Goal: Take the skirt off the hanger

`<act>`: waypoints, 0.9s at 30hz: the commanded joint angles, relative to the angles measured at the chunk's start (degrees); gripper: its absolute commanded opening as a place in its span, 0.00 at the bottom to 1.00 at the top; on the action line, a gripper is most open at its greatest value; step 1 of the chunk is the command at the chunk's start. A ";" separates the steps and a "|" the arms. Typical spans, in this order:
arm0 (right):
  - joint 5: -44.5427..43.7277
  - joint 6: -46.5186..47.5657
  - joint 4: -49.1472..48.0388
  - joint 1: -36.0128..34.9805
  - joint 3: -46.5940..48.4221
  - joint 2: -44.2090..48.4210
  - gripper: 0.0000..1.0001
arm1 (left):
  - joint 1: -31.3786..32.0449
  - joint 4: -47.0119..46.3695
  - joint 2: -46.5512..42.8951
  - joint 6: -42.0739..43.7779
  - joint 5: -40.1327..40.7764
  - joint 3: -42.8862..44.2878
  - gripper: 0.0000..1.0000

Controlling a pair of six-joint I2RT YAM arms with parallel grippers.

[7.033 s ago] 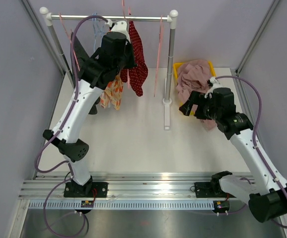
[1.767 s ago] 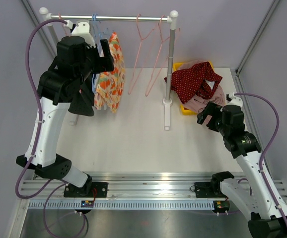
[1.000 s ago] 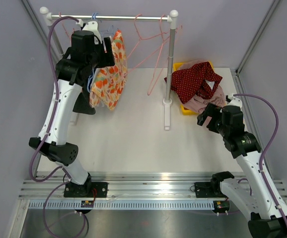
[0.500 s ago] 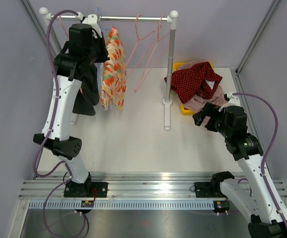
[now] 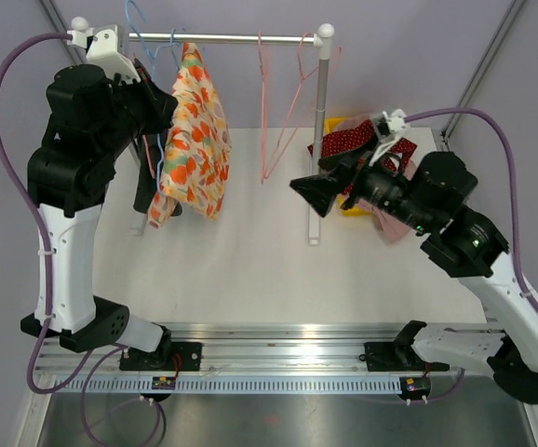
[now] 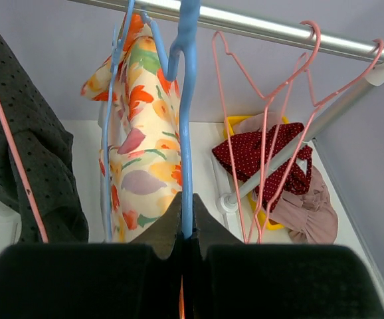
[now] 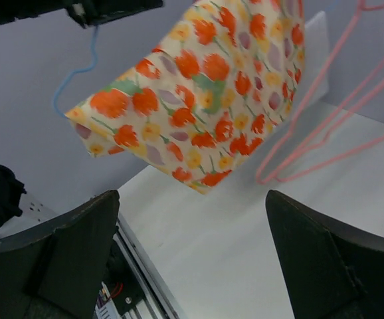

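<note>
The skirt (image 5: 191, 140) is cream with orange flowers and hangs from a blue hanger (image 6: 187, 133) near the rail's left end. My left gripper (image 5: 154, 93) is up beside the rail (image 5: 222, 38), shut on the hanger's blue wire, which runs up from between the jaws (image 6: 187, 207). In that view the skirt (image 6: 142, 146) hangs just left of the wire. My right gripper (image 5: 310, 192) is raised right of the skirt, pointing at it, open and empty. Through its wide fingers (image 7: 79, 259) I see the skirt (image 7: 198, 86) ahead, untouched.
A black dotted garment (image 6: 32, 166) hangs on a pink hanger left of the skirt. Empty pink hangers (image 5: 278, 102) dangle near the right post (image 5: 320, 121). A yellow bin (image 5: 338, 126) behind the right arm holds red polka-dot (image 6: 265, 149) and pink clothes.
The left gripper has shut on the blue hanger and risen to the left with it. The right arm has swung from the bin leftward and up toward the skirt.
</note>
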State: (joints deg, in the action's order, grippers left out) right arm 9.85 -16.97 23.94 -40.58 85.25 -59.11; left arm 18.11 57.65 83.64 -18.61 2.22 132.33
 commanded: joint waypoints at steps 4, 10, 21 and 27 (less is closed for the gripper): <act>-28.72 12.84 1.99 -24.00 11.32 -14.26 0.99 | 2.19 -7.38 -0.32 -3.01 -1.16 0.64 0.00; -35.60 12.84 -4.33 -33.33 11.69 -24.02 0.99 | 3.16 -5.79 -0.49 -3.01 -0.64 2.23 0.00; -49.03 22.22 -20.50 -34.39 13.18 -36.42 0.99 | 3.42 -5.70 -3.56 -3.27 -1.60 -0.84 0.00; -54.23 30.42 -33.96 -34.39 12.04 -41.43 0.00 | 3.42 -7.72 -7.17 -3.28 -1.87 -6.46 0.00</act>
State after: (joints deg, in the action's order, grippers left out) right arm -38.59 7.99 0.34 -74.74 96.18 -99.61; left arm 21.32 56.99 80.16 -21.76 1.76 127.37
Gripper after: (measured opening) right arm 0.313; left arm 0.016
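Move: Hanging about 21 cm to the right hand's left, some 14 cm ahead and 6 cm lower, is the middle of the floral skirt; its near lower edge is about 3 cm ahead, 23 cm left and 11 cm below. The empty pink hangers are roughly 20 cm ahead and 9 cm left, slightly above; the dark garment hangs some 9 cm left of the skirt's middle and 4 cm farther out. From the left hand, the skirt's middle is 5 cm ahead, 4 cm right and 11 cm below. Sweeping left about 22 cm, the right hand first draws back 3–4 cm, sinks some 10 cm and tips its open fingers down about 20 degrees, then pushes forward about 6 cm to the skirt's lower edge, turning clockwise and closing its fingers to pinch the cloth. The left hand keeps its shut grip on the blue hanger, shifting 2 cm right, then easing 2 cm back. ##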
